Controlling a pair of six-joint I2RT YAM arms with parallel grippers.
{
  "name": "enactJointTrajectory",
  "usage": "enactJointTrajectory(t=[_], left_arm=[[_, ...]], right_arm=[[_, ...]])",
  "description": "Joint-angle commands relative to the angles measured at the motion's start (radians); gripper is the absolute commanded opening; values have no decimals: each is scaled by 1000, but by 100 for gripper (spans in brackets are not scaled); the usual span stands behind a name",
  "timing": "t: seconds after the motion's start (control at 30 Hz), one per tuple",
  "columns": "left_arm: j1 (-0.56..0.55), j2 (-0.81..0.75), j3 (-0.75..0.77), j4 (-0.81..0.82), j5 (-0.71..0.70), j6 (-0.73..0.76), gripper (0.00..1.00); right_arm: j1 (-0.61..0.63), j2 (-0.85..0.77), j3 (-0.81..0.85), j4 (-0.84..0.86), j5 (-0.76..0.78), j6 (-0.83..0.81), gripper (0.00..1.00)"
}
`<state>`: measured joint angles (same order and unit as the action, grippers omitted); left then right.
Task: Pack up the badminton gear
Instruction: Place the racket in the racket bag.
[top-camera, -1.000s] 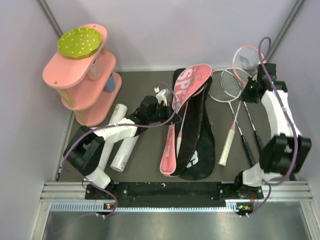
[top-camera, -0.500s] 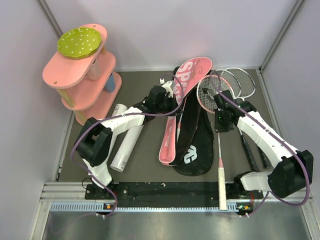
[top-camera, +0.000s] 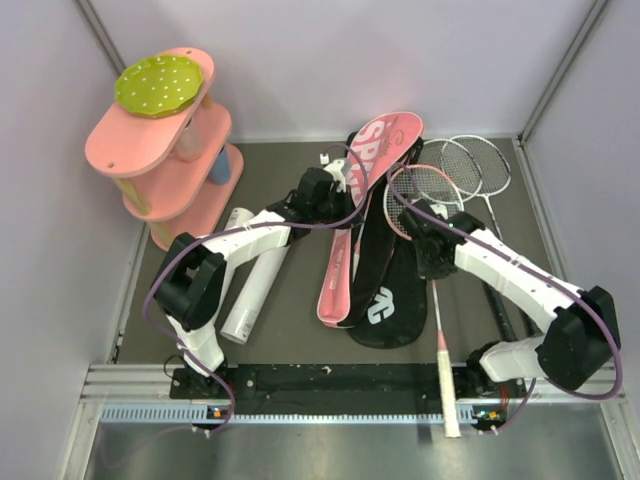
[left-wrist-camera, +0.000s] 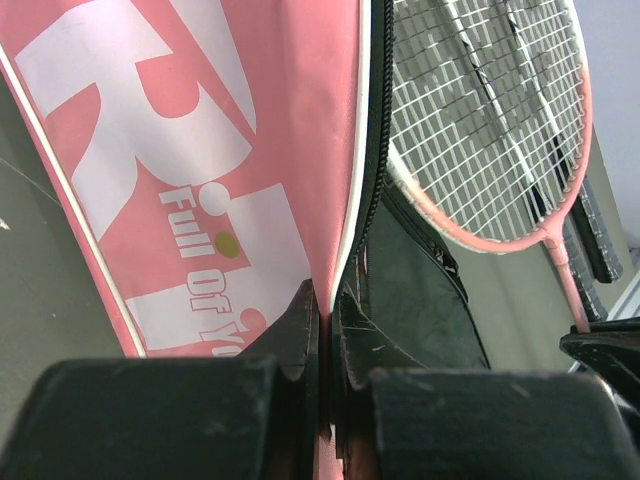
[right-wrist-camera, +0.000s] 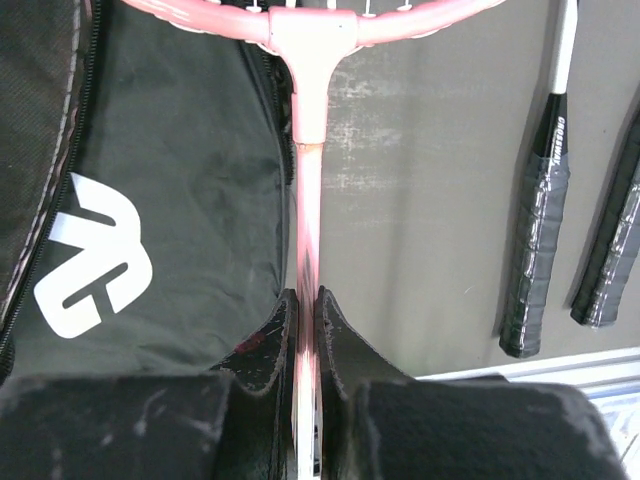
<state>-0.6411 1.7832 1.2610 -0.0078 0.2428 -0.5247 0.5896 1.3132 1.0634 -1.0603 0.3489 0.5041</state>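
Note:
The racket-shaped bag lies mid-table, its pink "SPORT" flap (top-camera: 385, 150) raised off the black half (top-camera: 385, 300). My left gripper (top-camera: 346, 186) is shut on the flap's zipper edge (left-wrist-camera: 345, 230); its fingers (left-wrist-camera: 300, 320) pinch the pink fabric. My right gripper (top-camera: 430, 240) is shut on the thin shaft (right-wrist-camera: 308, 200) of a pink racket. That racket's head (top-camera: 420, 200) hovers by the bag's opening, and its white handle (top-camera: 448, 400) reaches over the near rail. Two more rackets (top-camera: 470, 165) lie at the back right. Two white tubes (top-camera: 250, 285) lie to the left.
A pink tiered shelf (top-camera: 160, 170) with a green dotted disc (top-camera: 160, 85) stands at the back left. The two lying rackets' black handles (right-wrist-camera: 535, 230) rest on the mat right of my right gripper. Walls close in the table on the left, back and right.
My right arm has carried the pink racket left from the back right corner until its head is beside the bag's opening. My left gripper has stayed shut on the flap's edge and kept it raised.

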Motion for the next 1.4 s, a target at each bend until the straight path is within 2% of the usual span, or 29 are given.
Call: enactJointTrajectory(t=[0.0,0.23,0.33,0.5,0.67,0.87,1.03,1.2,1.27,1.37], left_arm=[[-2,-24,15,85,33,-27,0],[-43,-53,-21,104,55,-32,0],[-54,-77,-44,124,81,-35,0],[-55,-117,-101,202,243,-41,0],[-54,-148,-112,178,251,3,0],[-54,-125,-89,150,314,37,0],[-54,-131,-130,242,445,-21,0],[-58,-146,-183,455,605,-161,0],[-66,-151,-196,465,651,-164,0],[-71,-154,-224,425,644,-138,0]], right_arm=[[62,66,99,6,58,31,0],[113,217,266,60,120,28,0],[111,282,320,152,99,10,0],[102,325,323,423,-74,-85,0],[81,316,300,516,-224,-131,0],[52,238,193,713,-404,-127,0],[13,213,113,886,-305,2,0],[-5,224,63,1034,-110,168,0],[-25,248,75,1048,-32,249,0],[-57,284,101,1043,31,358,0]])
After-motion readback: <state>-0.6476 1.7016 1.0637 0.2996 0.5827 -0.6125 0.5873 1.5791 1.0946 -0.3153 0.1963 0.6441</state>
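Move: The right hand already grips the racket's shaft; the racket bag's open mouth is centred about 12 cm to its left, 11 cm ahead and 8 cm below. The racket already in the bag lies roughly 17 cm left and 8 cm ahead of this hand; the nearer black grip is some 16 cm right and 8 cm back. The left hand holds the bag's flap, with the mouth's middle about 5 cm right, 4 cm back and 10 cm below. Right carries the racket some 19 cm forward-left into the bag's mouth while left draws its held flap back. ##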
